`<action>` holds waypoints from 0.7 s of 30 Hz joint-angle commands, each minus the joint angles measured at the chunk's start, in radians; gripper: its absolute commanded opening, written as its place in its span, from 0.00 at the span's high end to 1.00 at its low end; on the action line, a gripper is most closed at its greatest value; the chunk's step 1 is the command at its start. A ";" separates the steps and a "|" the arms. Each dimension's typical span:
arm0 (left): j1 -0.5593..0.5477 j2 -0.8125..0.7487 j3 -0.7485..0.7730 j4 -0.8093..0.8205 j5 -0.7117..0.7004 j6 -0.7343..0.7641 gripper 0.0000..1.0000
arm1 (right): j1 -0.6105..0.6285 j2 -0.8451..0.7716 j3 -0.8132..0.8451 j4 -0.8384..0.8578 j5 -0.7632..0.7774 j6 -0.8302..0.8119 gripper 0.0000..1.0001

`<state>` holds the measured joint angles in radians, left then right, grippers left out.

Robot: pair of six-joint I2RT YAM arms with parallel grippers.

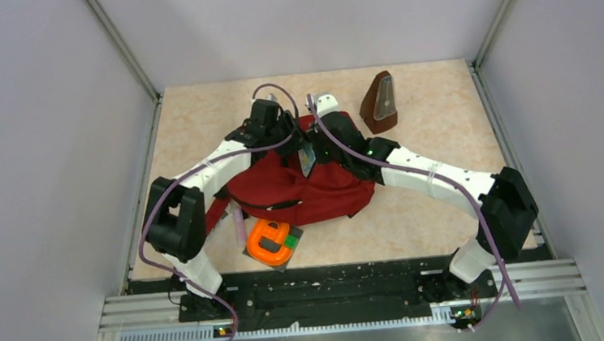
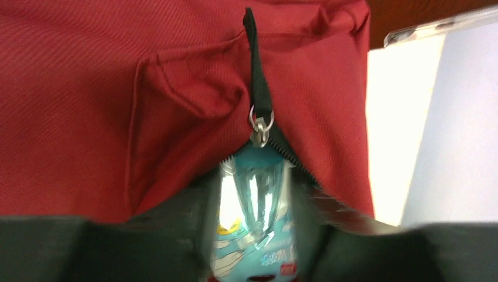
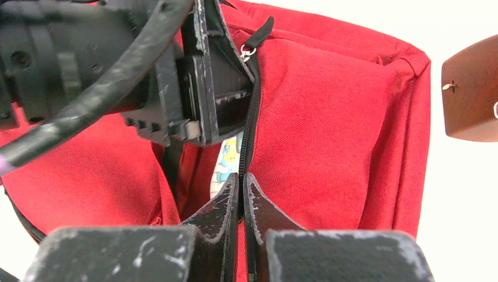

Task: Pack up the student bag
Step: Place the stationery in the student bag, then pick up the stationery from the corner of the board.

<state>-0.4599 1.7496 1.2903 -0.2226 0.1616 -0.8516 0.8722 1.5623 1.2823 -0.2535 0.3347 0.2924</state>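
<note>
The dark red student bag (image 1: 317, 192) lies in the middle of the table, its black zipper partly undone. My left gripper (image 1: 290, 139) is partly open around a glossy teal packet (image 2: 258, 194), whose far end sits in the gap just below the metal zipper pull (image 2: 260, 126). The packet's tip (image 3: 230, 157) shows inside the opening, under the left gripper's head (image 3: 199, 88). My right gripper (image 3: 242, 179) is shut on the black zipper edge (image 3: 249, 132) of the bag, holding that side of the opening. Both grippers meet over the bag's far end.
A brown pyramid-shaped metronome (image 1: 380, 103) stands at the back right, close to the bag's corner (image 3: 473, 94). An orange object (image 1: 269, 242) on a green and grey item lies at the bag's near left side. A dark red strap (image 1: 221, 213) trails left.
</note>
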 commanded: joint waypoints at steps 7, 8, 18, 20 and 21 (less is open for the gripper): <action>0.015 -0.368 -0.127 -0.183 -0.143 0.226 0.24 | -0.010 -0.042 0.003 0.020 0.022 0.025 1.00; 0.026 -0.410 -0.147 -0.217 -0.176 0.234 0.23 | -0.011 -0.044 0.003 0.019 0.022 0.025 1.00; 0.406 -0.772 -0.359 -0.506 -0.293 0.161 0.16 | -0.030 -0.066 -0.027 0.044 0.016 0.033 1.00; 0.501 -0.791 -0.395 -0.520 -0.274 0.148 0.13 | -0.040 -0.065 -0.029 0.047 0.007 0.036 1.00; 0.551 -0.795 -0.419 -0.507 -0.239 0.140 0.13 | -0.043 -0.064 -0.030 0.049 0.001 0.036 1.00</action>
<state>-0.0402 0.9836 0.9318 -0.6479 -0.0761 -0.6777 0.8558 1.5517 1.2556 -0.2489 0.3378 0.3183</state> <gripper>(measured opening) 0.859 0.007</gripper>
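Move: The left fingers are in the mouth of the student bag's front pocket with the stationery pack, whose middle is about 4 cm back, 1 cm right and 2 cm below the left hand. The zipper pull is some 4 cm ahead of that hand, straight on and 3 cm higher; the brown metronome stands roughly 8 cm ahead, 23 cm right. From the right hand, already gripping the pocket's zipper edge, the pack's middle lies about 1 cm ahead, 3 cm left, 8 cm below. Opening wide, the left fingers let go of the stationery pack and come out of the pocket, first lifting about 8 cm while drawing back. The hand then sweeps left over the bag to its left end, ending some 25 cm left and 12 cm back, turning about 30 degrees counter-clockwise. The right fingers stay shut on the zipper edge, nearly still. ##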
